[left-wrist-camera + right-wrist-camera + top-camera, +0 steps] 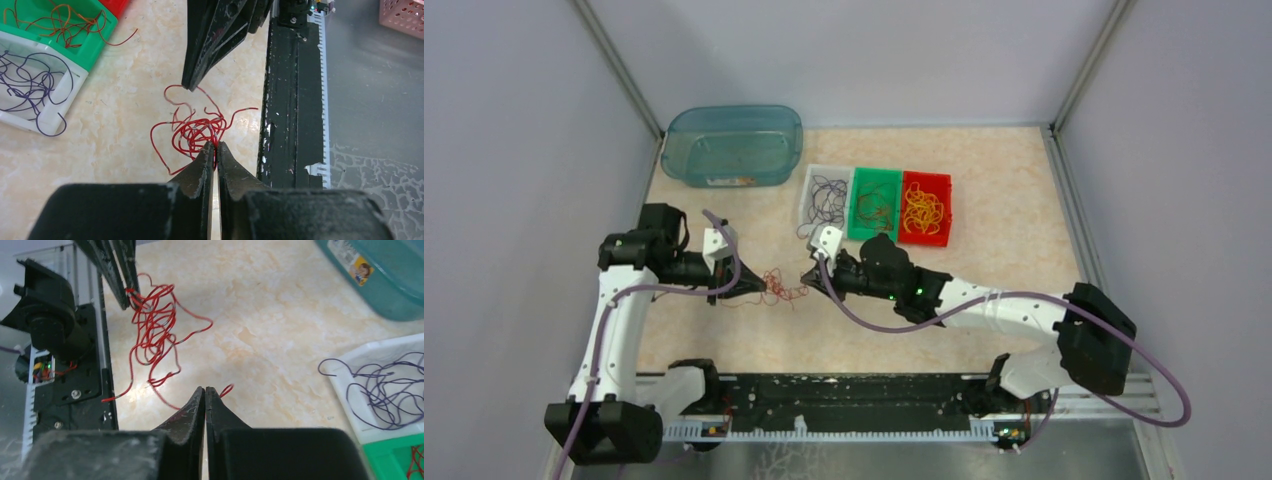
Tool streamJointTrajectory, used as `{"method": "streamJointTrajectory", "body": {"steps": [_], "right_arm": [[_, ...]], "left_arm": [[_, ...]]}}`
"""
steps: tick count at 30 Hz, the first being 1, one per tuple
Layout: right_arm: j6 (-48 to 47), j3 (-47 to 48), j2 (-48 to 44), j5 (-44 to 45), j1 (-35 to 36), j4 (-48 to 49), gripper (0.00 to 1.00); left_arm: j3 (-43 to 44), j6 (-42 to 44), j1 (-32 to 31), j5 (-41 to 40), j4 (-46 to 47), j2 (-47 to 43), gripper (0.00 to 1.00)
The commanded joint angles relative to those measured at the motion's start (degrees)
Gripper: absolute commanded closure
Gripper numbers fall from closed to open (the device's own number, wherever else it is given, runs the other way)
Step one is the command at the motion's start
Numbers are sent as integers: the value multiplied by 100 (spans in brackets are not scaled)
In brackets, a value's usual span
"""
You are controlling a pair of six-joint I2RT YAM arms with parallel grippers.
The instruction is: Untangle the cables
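A tangle of thin red cables [776, 287] hangs above the marble tabletop between my two grippers. In the left wrist view the tangle [196, 132] sits right at the tips of my left gripper [214, 146], whose jaws are pinched on a red strand. My right gripper [205, 389] is just opening at another red strand, and a short end [226, 390] pokes out beside its tip. The rest of the tangle [152, 335] stretches from there to the left gripper's fingers [120, 275]. From above, the left gripper [742, 288] and the right gripper [809, 276] face each other across the tangle.
Three small trays stand behind: a white tray [810, 178] with dark purple wires, a green tray [860, 176] with dark red ones, a red tray [912, 179] with yellow ones. A teal tub [734, 145] is at the back left. The black base rail [854, 400] runs along the near edge.
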Motion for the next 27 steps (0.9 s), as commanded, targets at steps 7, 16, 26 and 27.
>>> {"method": "streamJointTrajectory", "body": {"steps": [7,16,26,27], "right_arm": [[170,-916,-890,861,39,558,43],[84,-1031,-676,376,45,1423,38],[54,-671,-277,143,83,1534,39],[19,-729,-324,143,83,1494,40]], "left_arm": [[195,167,-61,281,-113,37,89],[349,-14,-140,369,-111,-85,89],[329,44,-176,231,-107,-125,88],[230,130,-174,117,-90,-131,85]]}}
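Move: The right hand's shut fingers hold the end of the red cable tangle, whose bunched middle hangs some 5 cm to that hand's left, about 2 cm back and 2 cm lower. From the left hand, the bunch is roughly 3 cm to the right, 1 cm ahead and 4 cm down, caught at its nearly shut tips. The white bin stands about 27 cm ahead of the right hand and 3 cm to its right, the green bin 27 cm ahead and 14 cm right, both some 17 cm below. The right hand springs its shut fingers wide open, letting go of the red cable end as it pulls about 4 cm to its right, away from the left gripper, and sinks some 3 cm. Still open, it then swings back left and up, finishing only about 1 cm from where it began, while the left hand, its fingers staying nearly shut, rises about 2 cm and ends empty. ##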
